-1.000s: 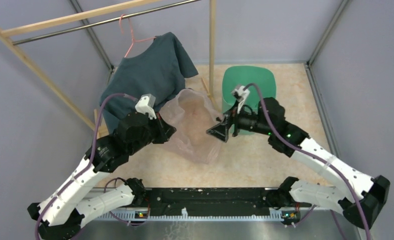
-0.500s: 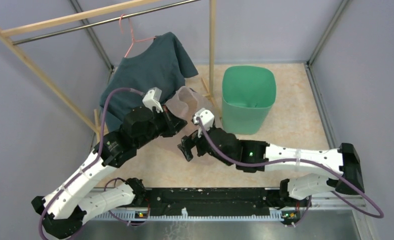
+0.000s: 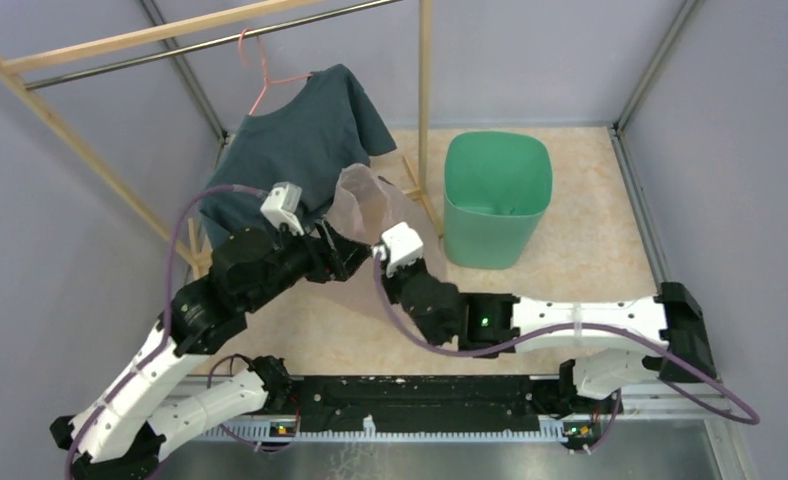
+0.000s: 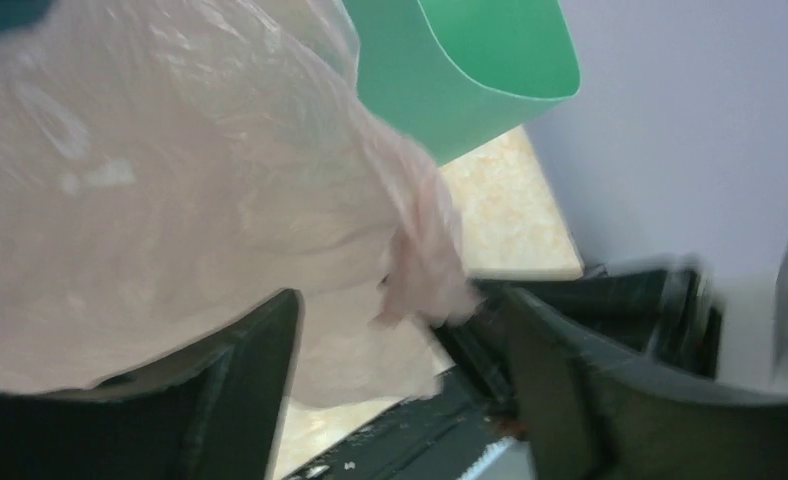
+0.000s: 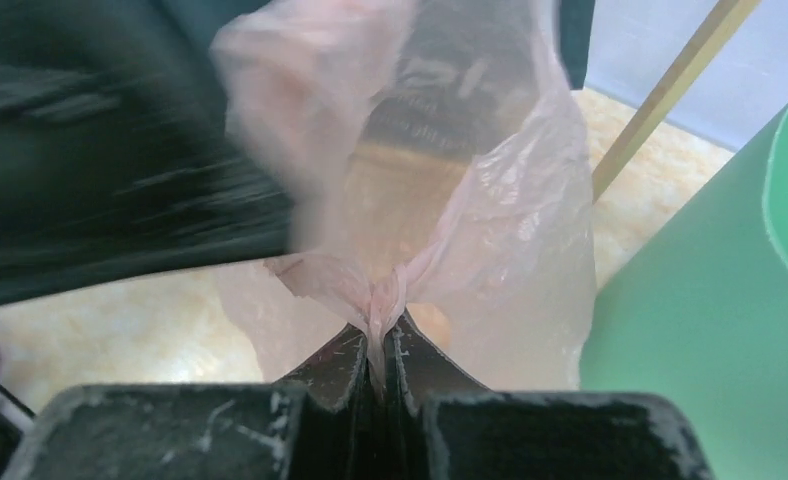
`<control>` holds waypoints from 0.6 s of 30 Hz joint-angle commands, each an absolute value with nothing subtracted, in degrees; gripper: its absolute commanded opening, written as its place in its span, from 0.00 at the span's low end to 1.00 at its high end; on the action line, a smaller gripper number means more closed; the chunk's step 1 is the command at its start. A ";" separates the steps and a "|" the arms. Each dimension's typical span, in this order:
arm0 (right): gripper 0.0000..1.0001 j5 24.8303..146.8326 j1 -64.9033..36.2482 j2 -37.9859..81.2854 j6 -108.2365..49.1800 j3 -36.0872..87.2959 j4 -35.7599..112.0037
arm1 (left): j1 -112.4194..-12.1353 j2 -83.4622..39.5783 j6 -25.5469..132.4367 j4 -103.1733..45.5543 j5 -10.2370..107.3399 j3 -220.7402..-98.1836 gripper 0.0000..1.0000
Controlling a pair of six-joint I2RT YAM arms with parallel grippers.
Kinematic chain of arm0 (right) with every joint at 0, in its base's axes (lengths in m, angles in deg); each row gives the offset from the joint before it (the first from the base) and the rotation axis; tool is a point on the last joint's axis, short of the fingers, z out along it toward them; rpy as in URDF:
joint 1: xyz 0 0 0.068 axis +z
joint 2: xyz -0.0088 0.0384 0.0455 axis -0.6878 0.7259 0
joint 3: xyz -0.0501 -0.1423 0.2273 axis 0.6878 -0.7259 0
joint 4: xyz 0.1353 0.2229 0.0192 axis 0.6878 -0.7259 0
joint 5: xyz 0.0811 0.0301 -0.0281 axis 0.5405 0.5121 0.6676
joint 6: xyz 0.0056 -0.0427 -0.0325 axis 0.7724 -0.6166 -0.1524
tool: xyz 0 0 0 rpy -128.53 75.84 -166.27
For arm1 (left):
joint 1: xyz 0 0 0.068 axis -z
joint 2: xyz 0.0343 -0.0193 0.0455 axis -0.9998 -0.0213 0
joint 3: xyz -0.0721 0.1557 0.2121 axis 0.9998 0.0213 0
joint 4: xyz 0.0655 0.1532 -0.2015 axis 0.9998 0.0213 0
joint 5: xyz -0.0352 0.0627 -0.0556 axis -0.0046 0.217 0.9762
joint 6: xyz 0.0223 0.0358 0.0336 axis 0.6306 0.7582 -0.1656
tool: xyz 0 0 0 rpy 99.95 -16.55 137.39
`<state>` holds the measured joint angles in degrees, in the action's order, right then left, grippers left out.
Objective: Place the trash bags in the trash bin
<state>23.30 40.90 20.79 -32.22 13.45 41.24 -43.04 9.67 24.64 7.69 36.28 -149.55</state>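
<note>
The pale-pink trash bag (image 3: 362, 200) hangs bunched up between my two grippers, left of the mint-green trash bin (image 3: 497, 200). My right gripper (image 5: 378, 335) is shut on a gathered fold of the bag (image 5: 510, 230), with the bin's wall (image 5: 710, 300) close on its right. My left gripper (image 4: 400, 330) stands open: the bag film (image 4: 190, 200) drapes above and between its fingers without being pinched. The bin (image 4: 470, 60) shows behind the bag in that view. From above, the left gripper (image 3: 350, 255) and right gripper (image 3: 382, 258) nearly meet over the bag.
A dark teal shirt (image 3: 300, 140) hangs on a pink hanger from a wooden rack, whose upright post (image 3: 425, 100) stands just left of the bin. Grey walls enclose the floor on three sides. A black rail (image 3: 420, 400) runs along the near edge.
My right arm swung from beside the bin over to the bag and shut on a fold of it. My left gripper, shut on the bag before, has opened.
</note>
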 commanded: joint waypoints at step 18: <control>0.00 68.66 4.79 17.50 -26.02 68.40 9.45 | -43.01 22.36 35.85 16.55 23.95 -164.50 0.99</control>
<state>71.69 6.48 17.08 -21.84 59.40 18.64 -43.04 26.42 32.84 18.13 22.84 -161.49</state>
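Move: The trash bag's gathered edge is already pinched in the right hand; its middle hangs about 6 cm ahead of that hand, 2 cm left and 7 cm lower. The trash bin stands some 16 cm ahead, 22 cm right and 14 cm lower; the shirt hangs roughly 22 cm ahead and 20 cm left, a little lower. From the left hand, the bag's middle is about 6 cm ahead, 4 cm right and 12 cm lower. Keeping its pinch on the bag's edge, the right hand sweeps the bag up fast by almost 30 cm, first pushing some 7 cm forward, then climbing steeply and drifting right, its left side rolling up about 30 degrees. The left hand, already half open, spreads its fingers fully and pulls away from the bag to the left, up and a little back, tipping upward. ##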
